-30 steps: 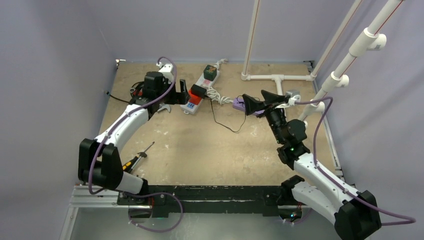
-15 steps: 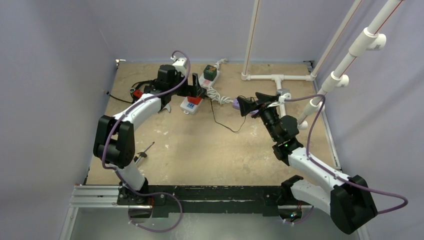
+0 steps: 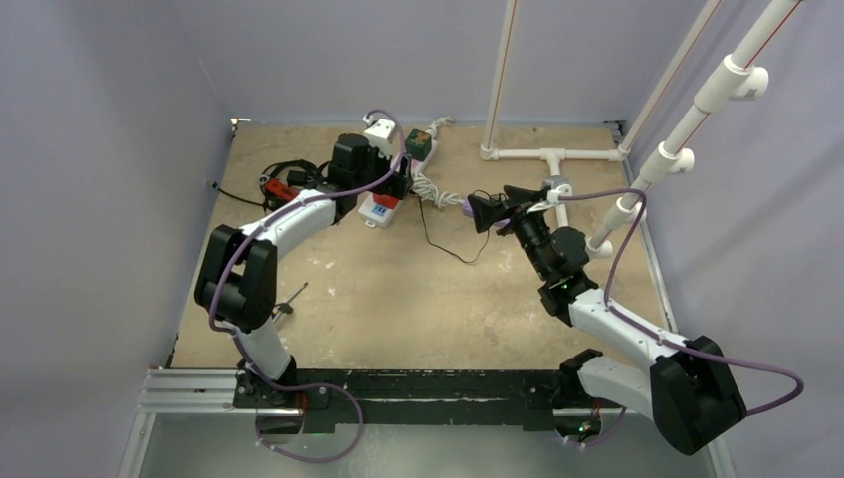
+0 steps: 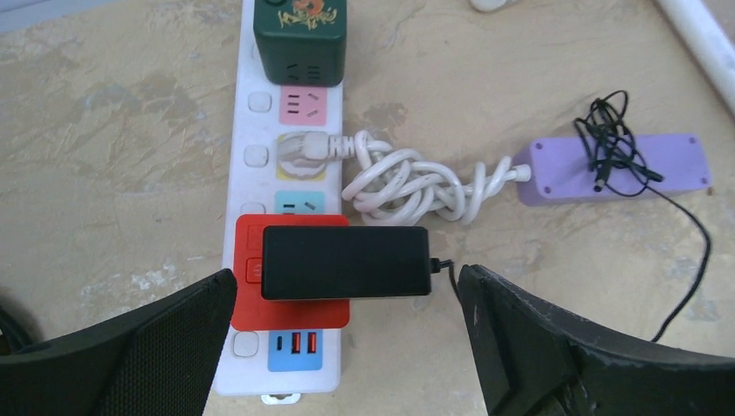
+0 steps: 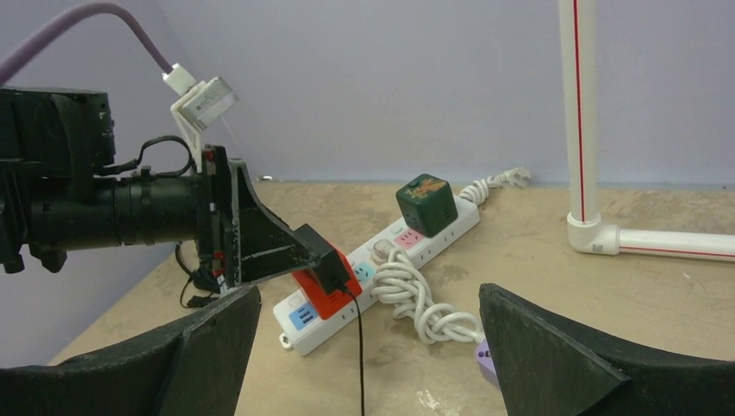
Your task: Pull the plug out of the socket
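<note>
The socket (image 4: 251, 130) is a long white strip with pastel outlets, lying at the back of the table (image 3: 381, 211). A black plug (image 4: 345, 262) sits on a red adapter (image 4: 290, 314) near the strip's blue USB end, and a thin black cord runs off it. My left gripper (image 4: 347, 277) is open right over this plug, one finger on each side with a gap on both. The right wrist view shows the left gripper (image 5: 260, 234) reaching the plug (image 5: 328, 258) from the left. My right gripper (image 3: 488, 211) is open and faces the strip from the right, apart from it.
A dark green cube (image 4: 299, 39) and a white plug (image 4: 299, 152) with a knotted white cord occupy other outlets. A flat purple bar (image 4: 620, 169) lies to the right. White pipes (image 3: 542, 154) stand at the back right. A screwdriver (image 3: 274, 317) lies at the front left.
My left arm has swung right from beside the strip to above the black plug, and its jaws have stayed open about as wide. The right gripper has edged slightly left.
</note>
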Motion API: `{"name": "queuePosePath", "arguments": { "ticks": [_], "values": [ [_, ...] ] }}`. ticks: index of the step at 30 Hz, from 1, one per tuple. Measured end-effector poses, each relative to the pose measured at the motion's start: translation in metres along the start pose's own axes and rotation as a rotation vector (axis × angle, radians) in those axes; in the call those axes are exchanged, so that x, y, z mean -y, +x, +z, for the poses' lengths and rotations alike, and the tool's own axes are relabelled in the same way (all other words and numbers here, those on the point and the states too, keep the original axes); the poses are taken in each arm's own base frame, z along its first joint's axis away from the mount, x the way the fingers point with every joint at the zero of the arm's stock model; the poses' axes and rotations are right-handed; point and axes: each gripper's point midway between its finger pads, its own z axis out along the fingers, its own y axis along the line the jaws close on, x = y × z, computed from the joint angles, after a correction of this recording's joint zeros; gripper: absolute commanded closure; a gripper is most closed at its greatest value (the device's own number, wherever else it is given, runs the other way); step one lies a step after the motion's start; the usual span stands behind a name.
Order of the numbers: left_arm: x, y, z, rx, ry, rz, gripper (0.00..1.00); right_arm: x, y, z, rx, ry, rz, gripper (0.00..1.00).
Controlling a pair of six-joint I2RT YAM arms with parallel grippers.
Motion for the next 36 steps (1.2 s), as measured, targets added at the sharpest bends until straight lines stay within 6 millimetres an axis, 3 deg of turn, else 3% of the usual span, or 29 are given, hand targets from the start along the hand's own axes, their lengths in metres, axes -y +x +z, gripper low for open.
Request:
{"name": "queuePosePath", "arguments": {
  "ticks": [6,10,13,20,30,36],
  "values": [
    [-0.008,0.020,0.012,-0.047,-0.033,0.033,0.01,-0.001,0.008,0.001,-0.022,-0.014,-0.003,0.01],
    [-0.007,0.022,0.014,-0.050,-0.036,0.053,0.02,-0.001,0.012,0.002,-0.036,-0.019,-0.003,0.01],
    [-0.006,0.017,0.019,-0.041,-0.042,0.069,0.10,-0.001,0.017,0.004,-0.049,-0.025,-0.003,0.01],
    [-0.007,0.013,0.034,-0.045,-0.058,0.091,0.44,-0.001,0.021,0.005,-0.061,-0.026,-0.004,0.01],
    [-0.003,0.015,0.033,-0.060,-0.062,0.116,0.56,-0.001,0.020,0.007,-0.057,-0.027,-0.004,0.01],
    [-0.001,0.019,0.025,-0.081,-0.104,0.094,0.57,-0.001,0.019,0.007,-0.056,-0.027,-0.007,0.01]
  ]
}}
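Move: The black plug is just past the left hand's open fingers: about 3 cm ahead, 1 cm right and 3 cm below. The red adapter under it is about 2 cm ahead, 1 cm left and 6 cm down. The green cube is roughly 8 cm beyond the plug and 5 cm right of it; the white cable bundle lies some 7 cm right of the plug, level with it. From the right hand the plug is about 12 cm ahead, 16 cm left and 14 cm lower. Down first, nearly 3 cm, then about 2 cm forward, the left hand brings its open fingers around the black plug and closes them until they stop on its two ends, rolling some 10 degrees so its left side rises. Gripping the plug, it eases back about a centimetre. The open right hand sinks slightly, touching nothing. ##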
